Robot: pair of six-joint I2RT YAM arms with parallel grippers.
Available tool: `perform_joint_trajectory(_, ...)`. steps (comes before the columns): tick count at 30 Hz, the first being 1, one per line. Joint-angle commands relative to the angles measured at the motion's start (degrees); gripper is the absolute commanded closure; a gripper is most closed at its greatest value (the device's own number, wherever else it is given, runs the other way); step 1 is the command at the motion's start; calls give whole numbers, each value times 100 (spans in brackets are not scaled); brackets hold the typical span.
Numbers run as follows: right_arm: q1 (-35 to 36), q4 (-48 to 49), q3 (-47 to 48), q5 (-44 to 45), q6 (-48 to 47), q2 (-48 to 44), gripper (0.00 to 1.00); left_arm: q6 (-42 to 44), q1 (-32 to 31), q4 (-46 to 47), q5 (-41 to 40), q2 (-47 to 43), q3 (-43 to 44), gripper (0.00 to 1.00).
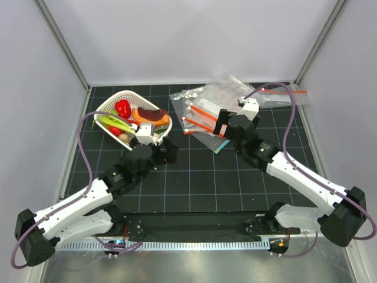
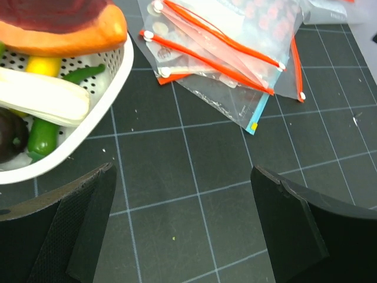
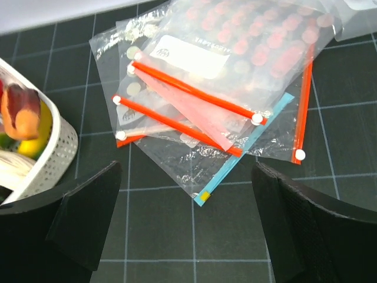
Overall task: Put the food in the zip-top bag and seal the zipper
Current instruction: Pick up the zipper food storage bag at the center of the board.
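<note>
The toy food lies in a white slotted basket [image 1: 105, 107] at the back left: a red fruit [image 1: 122, 108], a green-and-white stalk [image 1: 115, 122] and an orange-and-dark-red piece [image 1: 150, 115]. I see no green-rinded watermelon wedge. Several clear zip-top bags [image 1: 203, 118] with orange-red zipper strips [image 3: 177, 121] lie piled flat at the back centre; none holds food. My left gripper [image 1: 166, 150] is open and empty over the mat beside the basket's right rim [image 2: 112, 76]. My right gripper [image 1: 222, 131] is open and empty just above the near edge of the bag pile [image 3: 194, 112].
The lowest bag in the pile has a blue edge with a yellow tab [image 3: 203, 194] pointing toward me. Another clear bag [image 1: 283, 97] lies at the back right. Grey walls and metal posts close in the black gridded mat [image 1: 194, 177].
</note>
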Motion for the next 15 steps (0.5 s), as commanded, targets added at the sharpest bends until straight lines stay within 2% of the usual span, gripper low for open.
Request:
perform_joint_trajectory(1, 14, 76, 466, -460, -660, 466, 0, -155, 17, 335, 303, -9, 61, 0)
perform_joint_trajectory(4, -74, -31, 992, -650, -1081, 1168, 5, 82, 17, 212, 260, 43, 201, 1)
perform_joint_trajectory(6, -100, 101, 1240, -757, -1572, 1539, 10, 152, 17, 72, 207, 35, 246, 0)
perform_joint_trajectory(8, -153, 408, 1320, -861, -1828, 2021, 11, 135, 17, -25, 6, -44, 263, 0)
perform_joint_trajectory(9, -310, 522, 1390, -923, -1934, 2172, 15, 109, 8, -69, -30, -88, 255, 0)
perform_joint_trajectory(10, -468, 715, 1425, -1159, -1952, 2313, 19, 118, 17, -78, -74, -123, 246, 0)
perform_joint_trajectory(11, -678, 830, 1452, -1857, -1944, 2619, 25, 126, 17, -87, -118, -202, 228, 0)
perform_joint_trajectory(12, -881, 909, 1548, -2186, -1874, 2770, 26, 126, 17, -96, -136, -220, 211, 0)
perform_joint_trajectory(13, -1222, 1058, 1610, -2407, -1856, 2954, 28, 118, 17, -104, -145, -264, 193, 0)
perform_joint_trajectory(15, -1383, 1129, 1872, -2707, -2153, 3490, 34, 109, 17, -104, -162, -317, 184, 0)
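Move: From the right hand, the orange zippers of the zip-top bag are about 17 cm ahead, 8 cm to the left and some 18 cm below. The yellow tab on the blue-zippered bag under them is only about 4 cm ahead and 3 cm left of the right hand, and the vegetable basket's middle is roughly 19 cm ahead and 38 cm left, both far below too. From the left hand, the orange zippers lie about 25 cm ahead, 15 cm to the right and 16 cm below. The right hand swoops forward and down towards the orange zippers, gathering speed, about 10 cm out and nearly as much down, swinging some 5 cm left on the way before easing back right a little at the end. As it goes, the wrist turns about 15 degrees counter-clockwise, tips the fingers further down and rolls its left side lower, while the fingers narrow from wide open to about two-thirds, with no touch on the bag to be seen yet. ##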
